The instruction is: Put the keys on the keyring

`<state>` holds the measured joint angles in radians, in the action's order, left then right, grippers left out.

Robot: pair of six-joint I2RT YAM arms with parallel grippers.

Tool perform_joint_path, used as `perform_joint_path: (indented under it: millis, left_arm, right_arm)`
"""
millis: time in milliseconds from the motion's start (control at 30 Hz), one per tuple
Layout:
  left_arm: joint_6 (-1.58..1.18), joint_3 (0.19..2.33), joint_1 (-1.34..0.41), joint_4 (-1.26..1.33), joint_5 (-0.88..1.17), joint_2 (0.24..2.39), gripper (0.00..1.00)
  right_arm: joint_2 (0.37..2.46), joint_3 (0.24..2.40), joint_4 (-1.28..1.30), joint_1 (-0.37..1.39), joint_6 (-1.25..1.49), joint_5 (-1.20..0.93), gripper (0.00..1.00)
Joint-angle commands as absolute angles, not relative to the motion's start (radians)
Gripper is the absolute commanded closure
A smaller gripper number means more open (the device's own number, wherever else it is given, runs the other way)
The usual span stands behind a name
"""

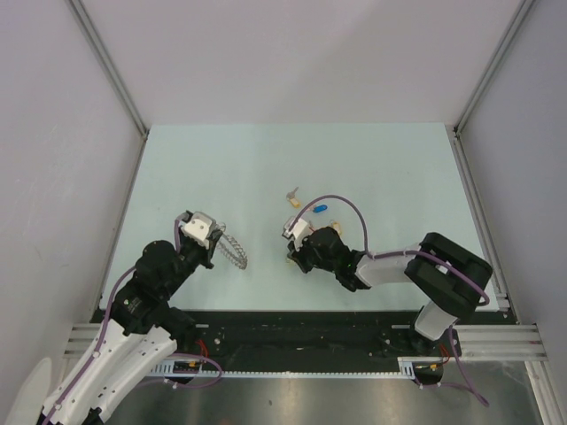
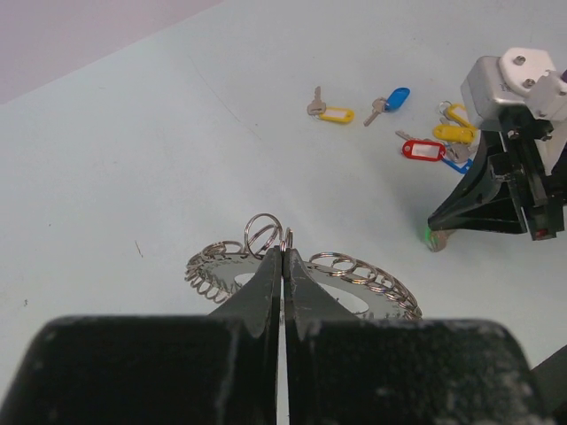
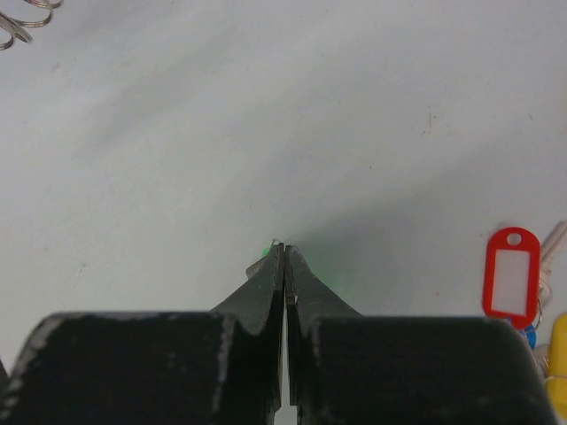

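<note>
My left gripper (image 2: 284, 252) is shut on one loop of the silver keyring (image 2: 376, 276), which hangs floppy to both sides of its tips; the ring also shows in the top view (image 1: 236, 251). My right gripper (image 3: 283, 249) is shut on a green-tagged key (image 3: 268, 252), mostly hidden by the fingers, low at the table. From the left wrist view the right gripper (image 2: 436, 235) is to the right of the ring and apart from it. Loose keys lie behind it: a yellow-tagged one (image 2: 335, 114), a blue-tagged one (image 2: 395, 98) and a red-tagged one (image 2: 423, 150).
A small pile of tagged keys, with a second yellow tag (image 2: 454, 133) in it, lies next to the right wrist's camera housing (image 2: 509, 84). The red tag (image 3: 510, 273) lies right of the right fingers. White walls surround the pale green table (image 1: 221, 168).
</note>
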<state>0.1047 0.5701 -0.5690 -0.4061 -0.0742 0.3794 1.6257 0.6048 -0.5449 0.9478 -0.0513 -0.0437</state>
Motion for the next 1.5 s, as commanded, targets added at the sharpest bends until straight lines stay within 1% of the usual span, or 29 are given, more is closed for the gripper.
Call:
perform_joint_path:
  millis: [0,167,267,433,700,967,1133,1167,1233,1267,1333,1367,1467]
  left_arm:
    - [0.094,0.574,-0.566,-0.348,-0.066,0.365,1.0]
    - [0.095,0.574,-0.566,-0.348,-0.066,0.364,1.0]
    - [0.095,0.574,-0.566,-0.348,-0.066,0.364,1.0]
    - [0.097,0.575,-0.566,-0.351,-0.061,0.368,0.99]
    - [0.095,0.574,-0.566,-0.35,-0.055,0.357,0.99]
    - [0.097,0.575,-0.566,-0.35,-0.049,0.35,0.99]
    - [0.094,0.574,-0.566,-0.347,-0.06,0.334,0.99]
    - [0.094,0.572,-0.566,-0.345,-0.061,0.331,0.99]
    - [0.089,0.572,-0.566,-0.345,-0.069,0.327,0.99]
    - [0.089,0.572,-0.566,-0.345,-0.077,0.321,0.99]
    - [0.087,0.571,-0.566,-0.345,-0.084,0.311,0.99]
    - [0.086,0.571,-0.566,-0.345,-0.092,0.308,0.99]
    - [0.083,0.571,-0.566,-0.344,-0.11,0.295,0.99]
  right_arm:
    - [1.692,0.63,-0.741,0.94,-0.031,-0.071,1.0]
    - [1.717,0.638,-0.758,0.939,-0.025,-0.081,1.0]
    - [1.691,0.638,-0.721,0.939,-0.015,-0.084,1.0]
    - [1.638,0.656,-0.583,0.937,-0.005,-0.083,1.0]
    - [1.585,0.718,-0.306,0.936,0.015,-0.083,0.86]
    - [1.577,0.779,-0.126,0.933,0.021,-0.095,0.84]
    - [1.58,0.896,0.033,0.933,0.051,-0.077,0.71]
    - [1.589,0.952,0.087,0.933,0.06,-0.072,0.66]
    - [1.618,1.021,0.153,0.939,0.097,-0.051,0.61]
    - [1.655,1.055,0.222,0.942,0.109,-0.042,0.57]
    - [1.699,1.159,0.294,0.962,0.141,-0.003,0.55]
    - [1.742,1.223,0.358,0.969,0.152,0.049,0.54]
    - [1.82,1.305,0.464,1.002,0.187,0.104,0.52]
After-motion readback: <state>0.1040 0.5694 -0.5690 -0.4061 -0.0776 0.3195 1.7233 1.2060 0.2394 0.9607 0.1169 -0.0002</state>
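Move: The right hand has its shut fingers on the green key, and the table spot where that key will be left is roughly under the fingertips, some 3 cm below. From this hand, at the same table depth, the red key lies about 8 cm ahead and 5 cm to the right, the yellow pair about 8 cm ahead and 10 cm to the right. From the left hand, holding the keyring, the spot is some 16 cm to the right, 3 cm ahead and 20 cm below. With the green key still pinched, the right hand first sinks a little and eases about 1.5 cm left, then draws back and right some 3 cm as the fingers begin to part and let go of the key low over the table. The fingers go on opening to about half while the hand climbs about 7 cm clear of the key and swings forward and left some 6 cm, the wrist tipping the fingers roughly 20 degrees more steeply down. ##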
